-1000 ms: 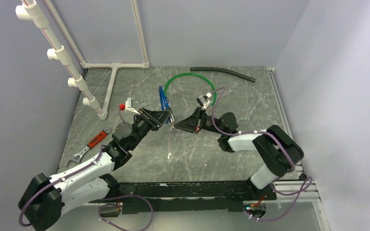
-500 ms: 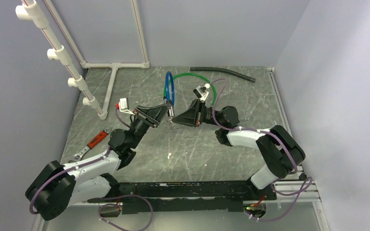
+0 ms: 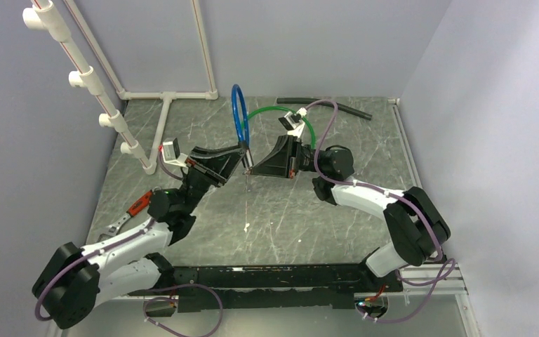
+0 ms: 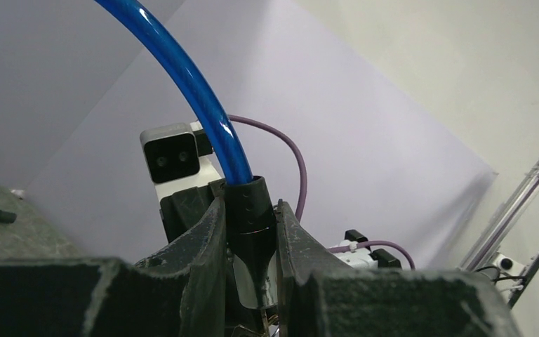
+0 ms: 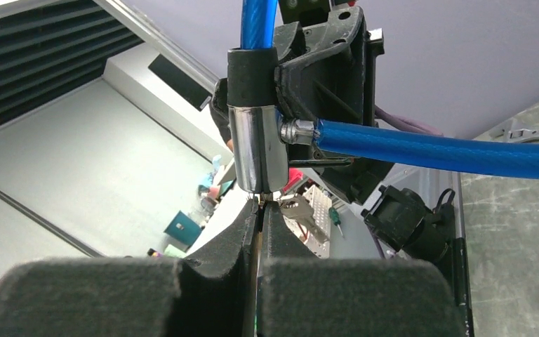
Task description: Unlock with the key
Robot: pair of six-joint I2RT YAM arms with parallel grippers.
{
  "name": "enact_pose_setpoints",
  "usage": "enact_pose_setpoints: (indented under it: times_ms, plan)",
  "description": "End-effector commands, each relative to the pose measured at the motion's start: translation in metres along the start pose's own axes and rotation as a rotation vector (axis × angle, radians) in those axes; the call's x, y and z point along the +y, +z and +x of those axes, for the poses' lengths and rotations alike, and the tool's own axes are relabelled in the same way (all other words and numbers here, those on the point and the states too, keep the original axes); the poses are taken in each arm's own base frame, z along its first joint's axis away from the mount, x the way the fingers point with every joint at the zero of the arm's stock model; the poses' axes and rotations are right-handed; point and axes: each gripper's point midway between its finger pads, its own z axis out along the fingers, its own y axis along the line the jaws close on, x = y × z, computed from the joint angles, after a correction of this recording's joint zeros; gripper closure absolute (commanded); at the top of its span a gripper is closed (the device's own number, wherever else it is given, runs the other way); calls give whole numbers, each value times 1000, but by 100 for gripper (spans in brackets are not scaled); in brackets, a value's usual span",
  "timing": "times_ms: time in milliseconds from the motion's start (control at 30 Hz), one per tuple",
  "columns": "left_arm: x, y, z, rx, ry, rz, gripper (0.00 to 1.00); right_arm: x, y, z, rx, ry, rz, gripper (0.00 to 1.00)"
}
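Note:
The lock is a chrome and black cylinder [image 5: 255, 140] on a blue cable [image 3: 237, 116]. It hangs in the air above the middle of the table. My left gripper [image 4: 250, 210] is shut on the lock's black upper part [image 4: 251, 225], with the blue cable [image 4: 182, 70] arching up out of it. From below, my right gripper [image 5: 260, 205] is shut on the key [image 5: 257, 242], whose tip meets the lock's bottom end. A spare key [image 5: 302, 210] dangles beside the lock. In the top view the left gripper [image 3: 241, 156] and the right gripper [image 3: 252, 167] meet tip to tip.
A green cable loop [image 3: 281, 111] and a black hose [image 3: 323, 105] lie at the back of the table. A red-handled wrench [image 3: 137, 205] lies at the left. A white pipe frame [image 3: 161, 95] stands along the back left.
Both arms have risen and moved back together. The lock went up with them and the blue loop swung upright.

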Motion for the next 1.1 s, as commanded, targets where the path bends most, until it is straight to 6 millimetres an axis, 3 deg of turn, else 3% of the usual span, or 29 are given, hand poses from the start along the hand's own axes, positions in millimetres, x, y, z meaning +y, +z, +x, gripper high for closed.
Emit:
enact_pose_setpoints:
  times_ms: [0, 100, 233, 333, 433, 700, 800, 933, 1067]
  plan:
    - [19, -15, 45, 243, 50, -102, 100, 67, 4, -33, -151, -209, -202, 100]
    - [44, -19, 40, 268, 82, -302, 100, 44, 3, -30, -144, -185, -119, 100]
    - [58, -28, 32, 261, 128, -414, 100, 19, 1, -28, -128, -225, 38, 98]
    - [69, -33, 32, 280, 137, -489, 100, -8, -5, -30, -137, -245, 206, 78]
    - [76, -38, 34, 290, 136, -531, 100, -26, -15, -27, -129, -267, 329, 72]
    - [89, -41, 31, 289, 158, -607, 100, -45, -39, -21, -119, -331, 526, 63]
    - [91, -42, 32, 287, 151, -617, 100, -52, -49, -22, -136, -346, 600, 53]
    - [99, -45, 33, 287, 143, -665, 100, -85, -72, -20, -144, -352, 819, 49]
    - [107, -46, 34, 277, 132, -697, 100, -111, -81, 5, -100, -310, 892, 47]
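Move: The left hand already holds the blue lock by its black collar; the key in its lower end is some 5 cm below that hand, about 3 cm back and 1 cm right. The right hand pinches this key, with the lock's middle about 3 cm above, 2 cm ahead and 1 cm left of it. From the left hand, the green lock's cylinder lies roughly 20 cm ahead, 5 cm left and 38 cm down on the table. Down and somewhat forward go both hands, the left sinking about 15 cm with the blue lock still gripped while its upward-pointing fingers tip over to nearly level. The right opens about halfway, letting go of the key, and sinks some 9 cm, going 6 cm forward and a little right, away from the lock, swinging clockwise as its fingertips tip down. ##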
